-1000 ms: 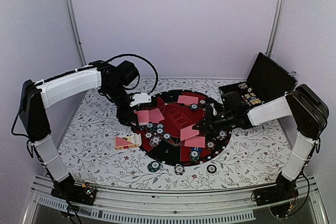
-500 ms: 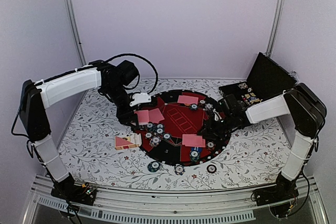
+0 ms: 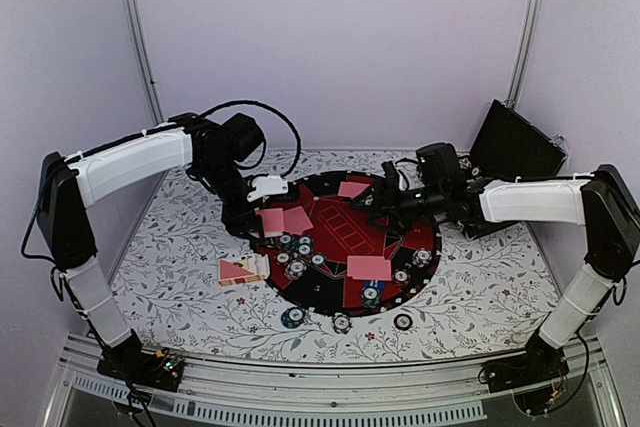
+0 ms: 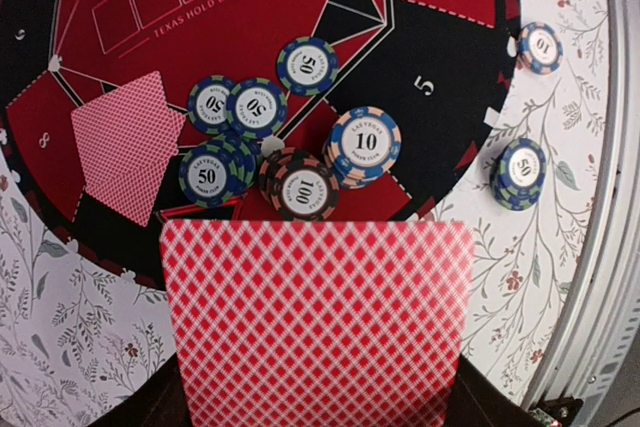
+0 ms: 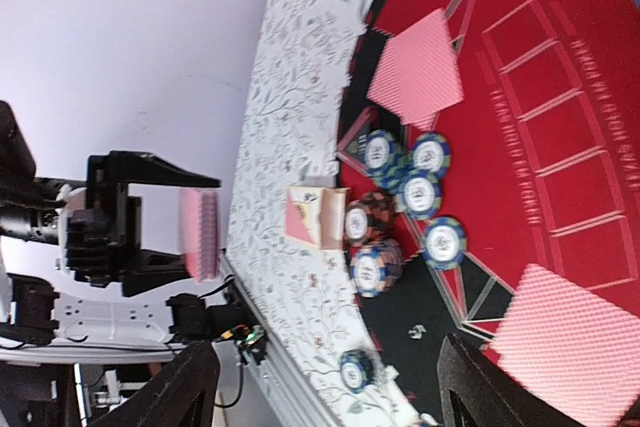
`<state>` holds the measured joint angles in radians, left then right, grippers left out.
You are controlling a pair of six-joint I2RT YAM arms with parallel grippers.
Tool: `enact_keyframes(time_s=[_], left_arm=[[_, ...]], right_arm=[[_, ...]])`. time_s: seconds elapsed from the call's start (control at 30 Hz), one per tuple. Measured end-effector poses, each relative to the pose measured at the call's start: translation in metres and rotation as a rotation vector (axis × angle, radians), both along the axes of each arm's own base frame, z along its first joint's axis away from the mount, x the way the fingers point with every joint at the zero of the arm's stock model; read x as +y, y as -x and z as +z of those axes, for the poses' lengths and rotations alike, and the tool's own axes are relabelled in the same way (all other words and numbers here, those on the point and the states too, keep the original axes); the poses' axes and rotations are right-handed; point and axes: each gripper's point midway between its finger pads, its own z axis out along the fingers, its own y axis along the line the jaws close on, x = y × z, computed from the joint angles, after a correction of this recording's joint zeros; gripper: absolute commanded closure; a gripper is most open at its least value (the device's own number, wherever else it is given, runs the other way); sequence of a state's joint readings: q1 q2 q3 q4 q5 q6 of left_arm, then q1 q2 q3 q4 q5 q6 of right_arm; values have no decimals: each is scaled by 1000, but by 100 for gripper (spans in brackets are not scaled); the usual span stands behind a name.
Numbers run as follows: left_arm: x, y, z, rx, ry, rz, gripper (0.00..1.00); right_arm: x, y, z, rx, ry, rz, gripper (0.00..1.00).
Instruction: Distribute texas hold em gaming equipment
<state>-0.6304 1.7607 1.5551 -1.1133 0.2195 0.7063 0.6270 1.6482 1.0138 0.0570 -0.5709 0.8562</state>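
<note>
My left gripper (image 3: 252, 215) is shut on a deck of pink-red-backed playing cards (image 4: 315, 317) just over the left edge of the round red-and-black mat (image 3: 345, 232). Face-down cards lie on the mat at its left (image 3: 297, 219), far side (image 3: 354, 189) and near right (image 3: 369, 267). Several poker chips (image 4: 365, 142) sit in stacks near the mat's left front, and more chips (image 3: 342, 323) rest off its front edge. My right gripper (image 3: 372, 197) hovers open and empty above the mat's far right; the right wrist view looks between its fingertips (image 5: 190, 387) at the chips (image 5: 400, 187).
A small card box (image 3: 242, 269) lies on the floral tablecloth left of the mat. The black hinged case (image 3: 515, 142) stands open at the back right, behind my right arm. Metal rails run along the table's front edge (image 3: 330, 372).
My right gripper opened, left pink cards flat on the mat's near right, and pulled back toward the mat's far side. The left arm and its deck stayed still.
</note>
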Motion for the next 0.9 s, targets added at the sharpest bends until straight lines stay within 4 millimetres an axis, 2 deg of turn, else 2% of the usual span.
enact_keyframes(time_s=[0.07,0.17,0.3,0.4,0.63,0.9], left_arm=[[0,0,0,0,0,0,100],[0,0,0,0,0,0,100],[0,0,0,0,0,0,100],[0,0,0,0,0,0,100],[0,0,1,-1,1,0,100],[0,0,0,-1,0,0,100]], right_arm=[[26,8,9,8,-63,59,20],[63,17,12,31,-130,138,20],[100,27,2,86,-178,211,20],[120,31,-8,124,-201,245,20],[149,33,-18,170,-247,282,20],[165,28,-20,198,-302,290,20]])
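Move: The card deck, held flat by the left hand, lies about 19 cm to the right hand's left, 3 cm nearer the base and some 2 cm lower. Some 12 to 13 cm below the right hand are the chip stacks (14 cm left, 1 cm farther out), the card pair (straight beneath, 1 cm back) and the open card box (24 cm left, 1 cm back). From the left hand, the deck's middle is about 2 cm right, otherwise level with it. Whether the right fingers touch the deck can't be seen; wide open all the way, they come to straddle its free end, one above and one below. The right hand sweeps about 16 cm left towards the deck, easing back slightly and slowing near it, while the wrist turns some 25 degrees so the fingers level out and point more squarely left. The left hand holds the deck still. ##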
